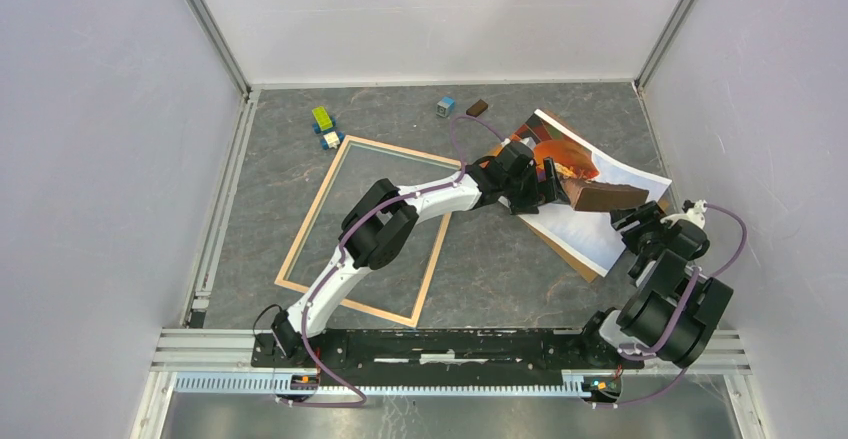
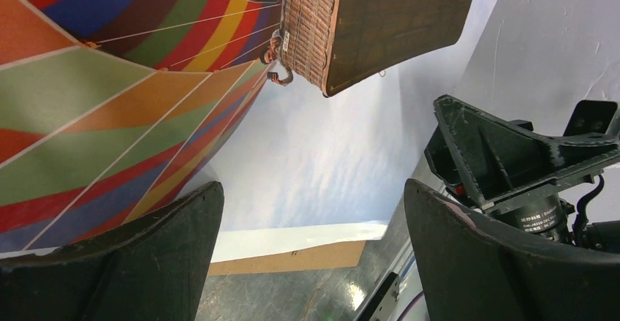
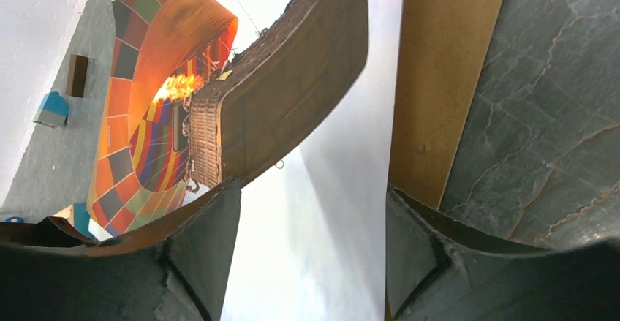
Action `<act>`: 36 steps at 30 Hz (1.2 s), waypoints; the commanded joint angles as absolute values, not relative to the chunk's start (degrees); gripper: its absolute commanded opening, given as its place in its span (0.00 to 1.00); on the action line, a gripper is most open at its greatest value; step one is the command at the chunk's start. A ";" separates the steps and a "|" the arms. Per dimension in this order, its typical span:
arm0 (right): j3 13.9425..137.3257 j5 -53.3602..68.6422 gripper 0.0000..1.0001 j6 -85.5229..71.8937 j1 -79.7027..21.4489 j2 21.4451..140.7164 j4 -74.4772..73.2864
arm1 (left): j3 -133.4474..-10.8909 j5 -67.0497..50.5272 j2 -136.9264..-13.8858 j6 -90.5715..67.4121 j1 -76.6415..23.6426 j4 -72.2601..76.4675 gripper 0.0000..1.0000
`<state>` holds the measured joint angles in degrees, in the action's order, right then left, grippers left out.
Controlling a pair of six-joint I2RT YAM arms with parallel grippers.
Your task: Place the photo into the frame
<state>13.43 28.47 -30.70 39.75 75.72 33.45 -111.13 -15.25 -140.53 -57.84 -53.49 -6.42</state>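
Observation:
The photo, a hot-air-balloon print with a white border, lies at the right on a brown backing board. Its far part is bowed upward. The frame lies flat left of centre, wood-coloured side up, with nothing inside it. My left gripper hovers over the photo's front-left edge. In the left wrist view it is wide open above the photo, holding nothing. My right gripper is at the photo's right edge. Its fingers stand apart, and the white part of the photo runs between them.
Small toy blocks sit at the back: a green-yellow one, a blue-white one, a blue cube and a brown block. White walls close in on three sides. The right wall is close to the right arm.

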 commanded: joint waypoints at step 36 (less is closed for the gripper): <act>86.08 -21.78 0.00 5.27 -35.56 72.91 -27.21 | -84.15 17.99 -37.95 -28.24 -53.91 -40.48 1.00</act>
<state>79.44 -1.58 -2.20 -20.40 63.66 -15.94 -82.11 11.51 -40.45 -32.91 -53.80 -35.86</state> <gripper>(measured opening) 0.006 0.996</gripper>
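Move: The right hand's part-open fingers straddle the photo's right-hand edge; the photo's middle is some 14 cm left, 4 cm ahead and 3 cm below. The brown backboard lies under the photo, its middle about 14 cm left and 3 cm ahead of the hand; the dark block is roughly 33 cm left and 20 cm ahead. From the left hand, the photo's middle is about 3 cm right, 2 cm ahead and 5 cm below. Right hand pinches the photo's right edge and lifts some 39 cm, veering left; left hand retreats up-left. ##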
